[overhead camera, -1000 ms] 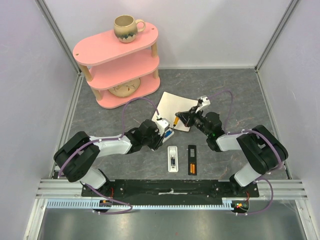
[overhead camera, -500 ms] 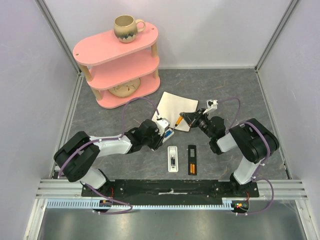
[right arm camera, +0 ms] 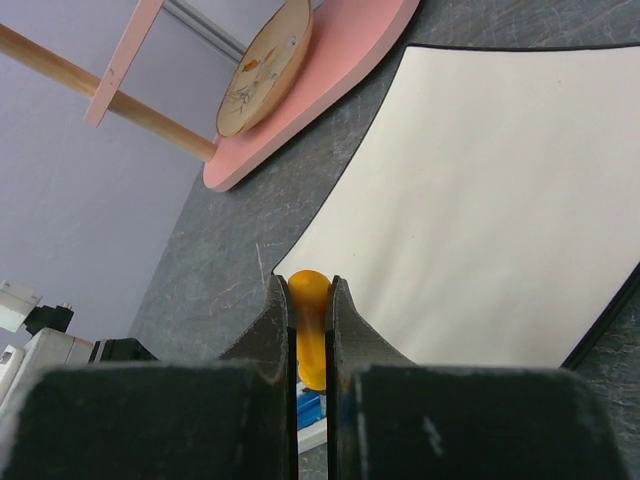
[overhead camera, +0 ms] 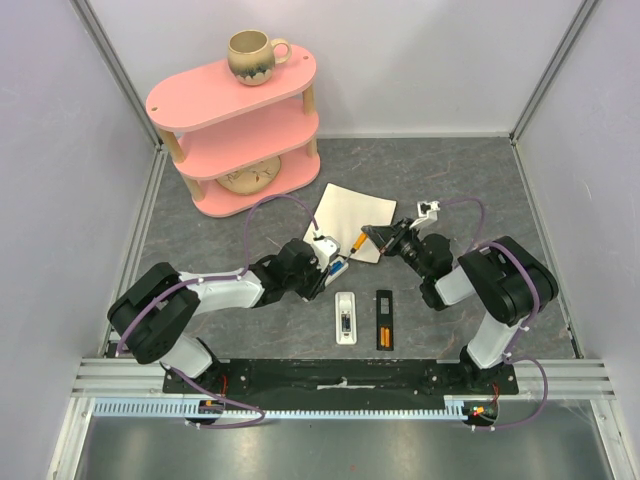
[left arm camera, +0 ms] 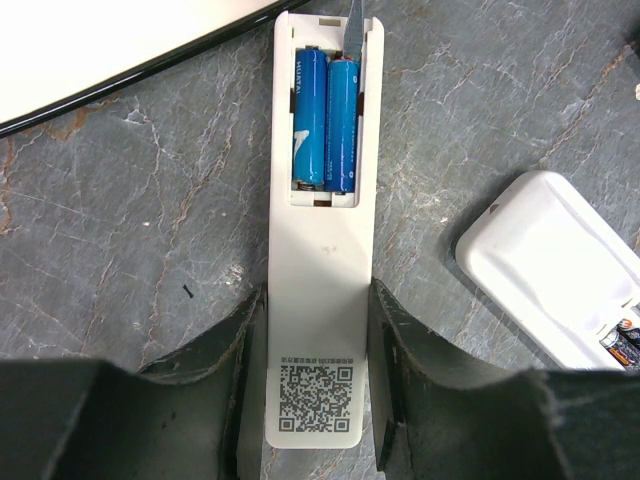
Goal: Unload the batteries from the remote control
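Observation:
A white remote control lies back up on the grey table, its battery bay uncovered. Two blue batteries sit side by side in the bay. My left gripper is shut on the remote's lower end, one finger against each long side. In the top view this remote sticks out to the right of the left gripper. My right gripper is shut on the orange handle of a screwdriver. The screwdriver's metal tip touches the far end of the bay by the right battery.
A second white remote and a black remote holding orange cells lie near the front. A white sheet lies behind the grippers. A pink three-tier shelf with a mug stands at the back left.
The right arm's wrist has swung right and drawn in toward its base, with the screwdriver still pointing at the held remote. The left arm and remote have stayed put.

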### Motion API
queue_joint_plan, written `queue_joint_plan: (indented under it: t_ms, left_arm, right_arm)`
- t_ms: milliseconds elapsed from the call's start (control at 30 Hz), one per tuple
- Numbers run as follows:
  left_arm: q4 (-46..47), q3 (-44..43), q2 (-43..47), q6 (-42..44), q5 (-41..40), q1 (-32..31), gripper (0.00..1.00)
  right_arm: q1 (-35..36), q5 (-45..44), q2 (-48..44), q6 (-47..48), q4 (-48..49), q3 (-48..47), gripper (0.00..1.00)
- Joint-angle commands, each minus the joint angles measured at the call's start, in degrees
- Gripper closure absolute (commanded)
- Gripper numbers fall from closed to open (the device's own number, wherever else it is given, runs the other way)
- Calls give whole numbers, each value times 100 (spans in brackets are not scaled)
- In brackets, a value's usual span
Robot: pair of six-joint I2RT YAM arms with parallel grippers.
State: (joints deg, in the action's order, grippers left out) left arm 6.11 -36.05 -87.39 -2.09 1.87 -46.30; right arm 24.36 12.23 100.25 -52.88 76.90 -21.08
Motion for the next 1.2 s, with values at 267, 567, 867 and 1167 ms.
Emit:
queue_joint_plan:
  t_ms: [267,567,867,1167]
  left_arm:
    - [242,-104,-348,77,130,25,98]
    - [233,-104,-348,68,121,34,98]
    - [233,-104,-348,59,138,34,98]
    - [233,-104,-366,68,182,34,98]
  right_arm:
    - [245,1238,-286,-908,2101,192,100]
    - [245,1256,-418,-926,2066,201,100]
    - [201,878,-1023,-147,820,131,100]
    - [201,-387,-2071,1473,-2020,-624,100]
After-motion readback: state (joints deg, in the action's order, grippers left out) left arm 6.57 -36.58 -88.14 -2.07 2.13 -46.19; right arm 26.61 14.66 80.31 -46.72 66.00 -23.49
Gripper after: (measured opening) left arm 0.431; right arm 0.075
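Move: The right hand holds the screwdriver by its handle; the batteries, still in the remote's open bay, lie some 5 cm back, 5 cm to its left and 6 cm below. The board's middle is about 4 cm ahead and 3 cm left, the white remote 16 cm back and 4 cm left, the dark remote 16 cm back and 4 cm right, all 10 or 11 cm down. From the left hand, the batteries lie about 4 cm ahead, 3 cm right and 3 cm up. With the screwdriver tip still at the far end of one battery, the right hand first bears almost in place, easing a few millimetres back and right, then breaks away some 5 cm back and 3 cm left, swinging about 15 degrees counter-clockwise. It then climbs roughly 9 cm, coming partly forward and right again and tipping up, to carry the tip clear of the remote, while the left hand keeps its grip on the remote nearly still. ##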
